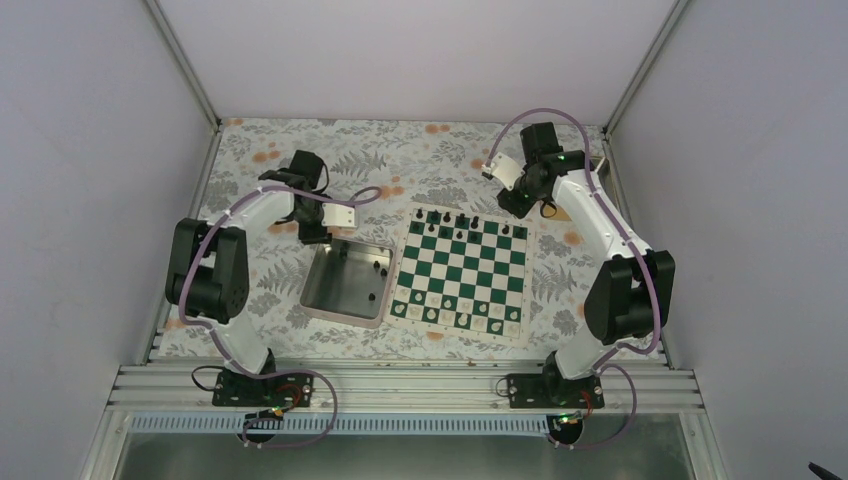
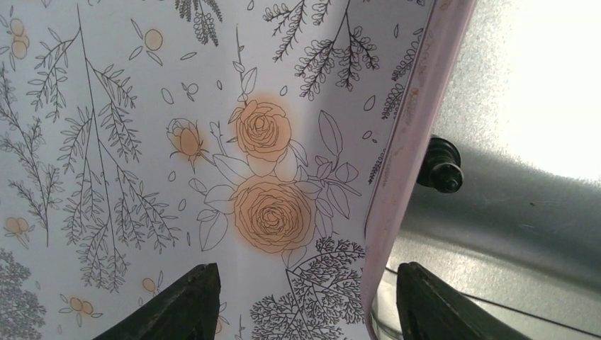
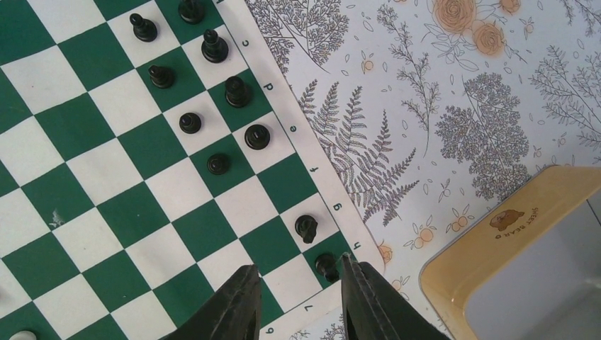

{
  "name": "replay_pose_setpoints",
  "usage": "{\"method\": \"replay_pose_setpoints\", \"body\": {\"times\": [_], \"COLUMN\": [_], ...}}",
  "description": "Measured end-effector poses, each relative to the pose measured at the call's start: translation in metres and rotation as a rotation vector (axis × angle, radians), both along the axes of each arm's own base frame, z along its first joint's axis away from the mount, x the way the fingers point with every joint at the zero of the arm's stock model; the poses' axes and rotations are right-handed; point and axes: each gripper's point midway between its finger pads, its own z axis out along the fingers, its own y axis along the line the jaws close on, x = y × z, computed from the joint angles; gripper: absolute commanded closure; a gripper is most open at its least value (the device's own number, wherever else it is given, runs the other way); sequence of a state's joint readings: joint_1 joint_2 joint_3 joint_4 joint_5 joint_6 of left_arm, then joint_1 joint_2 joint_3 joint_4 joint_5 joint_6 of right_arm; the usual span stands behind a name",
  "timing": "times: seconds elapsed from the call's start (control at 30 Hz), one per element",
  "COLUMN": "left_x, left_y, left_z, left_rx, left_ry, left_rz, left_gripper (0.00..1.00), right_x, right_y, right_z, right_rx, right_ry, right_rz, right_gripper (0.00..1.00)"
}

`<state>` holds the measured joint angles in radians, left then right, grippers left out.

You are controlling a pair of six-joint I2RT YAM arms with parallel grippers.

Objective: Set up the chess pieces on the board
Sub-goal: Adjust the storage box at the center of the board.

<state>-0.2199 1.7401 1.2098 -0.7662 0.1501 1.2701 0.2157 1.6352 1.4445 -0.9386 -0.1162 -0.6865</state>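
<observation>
The green and white board (image 1: pixel 460 272) lies at the table's middle. Several black chess pieces (image 1: pixel 455 222) stand along its far rows, and in the right wrist view they stand near the lettered edge of the board (image 3: pixel 106 205). My right gripper (image 3: pixel 300 263) is open over the corner by the h file. One black piece (image 3: pixel 326 266) stands just beyond the tips, close to the right finger (image 3: pixel 375 304). My left gripper (image 2: pixel 308 283) is open and straddles the rim of the metal tray (image 2: pixel 404 163). Another black piece (image 2: pixel 441 164) lies inside the tray, ahead of the fingers.
The shiny metal tray (image 1: pixel 330 290) sits left of the board with a few black pieces (image 1: pixel 378 268) in it. Pale pieces (image 1: pixel 460 318) fill the board's near rows. A yellow-rimmed tin (image 3: pixel 510 234) stands right of the board's corner. A floral cloth (image 1: pixel 400 150) covers the table.
</observation>
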Motion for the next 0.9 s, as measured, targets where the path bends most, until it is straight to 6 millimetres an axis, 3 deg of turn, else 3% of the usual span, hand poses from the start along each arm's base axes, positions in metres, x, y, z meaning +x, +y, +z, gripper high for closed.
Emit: {"method": "replay_pose_setpoints", "body": {"times": [0.23,0.67,0.9], "left_x": [0.0044,0.0002,-0.0005], "left_y": [0.0002,0.0041,0.0078], "left_z": [-0.0004,-0.0027,-0.0041], "left_rx": [0.006,0.025,0.043], "left_ry": [0.012,0.034,0.036], "left_rz": [0.014,0.03,0.043], "left_gripper": [0.59,0.77,0.93], "right_x": [0.0008,0.0019,0.003], "right_y": [0.0001,0.0004,0.0007], "right_z": [0.0004,0.0031,0.0038], "right_rx": [0.001,0.005,0.007], "right_ry": [-0.003,-0.015,-0.02], "right_rz": [-0.003,-0.004,-0.004], "right_gripper": [0.71,0.71,0.71]}}
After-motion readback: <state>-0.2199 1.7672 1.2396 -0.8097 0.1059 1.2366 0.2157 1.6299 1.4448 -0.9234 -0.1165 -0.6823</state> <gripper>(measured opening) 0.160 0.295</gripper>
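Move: The far wall of the storage box, close to its left corner, stands between the open left fingers, about 1 cm back of their midpoint and at their height; the middle of the box is some 9 cm back and 6 cm right. Inside, a black piece sits about 3 cm back, 5 cm right and 2 cm down. From the right hand the box's middle is roughly 33 cm left, 14 cm back and 12 cm below. Keep the left gripper pointing down and nearly in place over the box's far wall, near its left corner, and close it from about two-thirds open almost to shut, one finger outside and one inside, pinching the wall. As the fingers come together, ease the hand leftward by about 1 cm. ##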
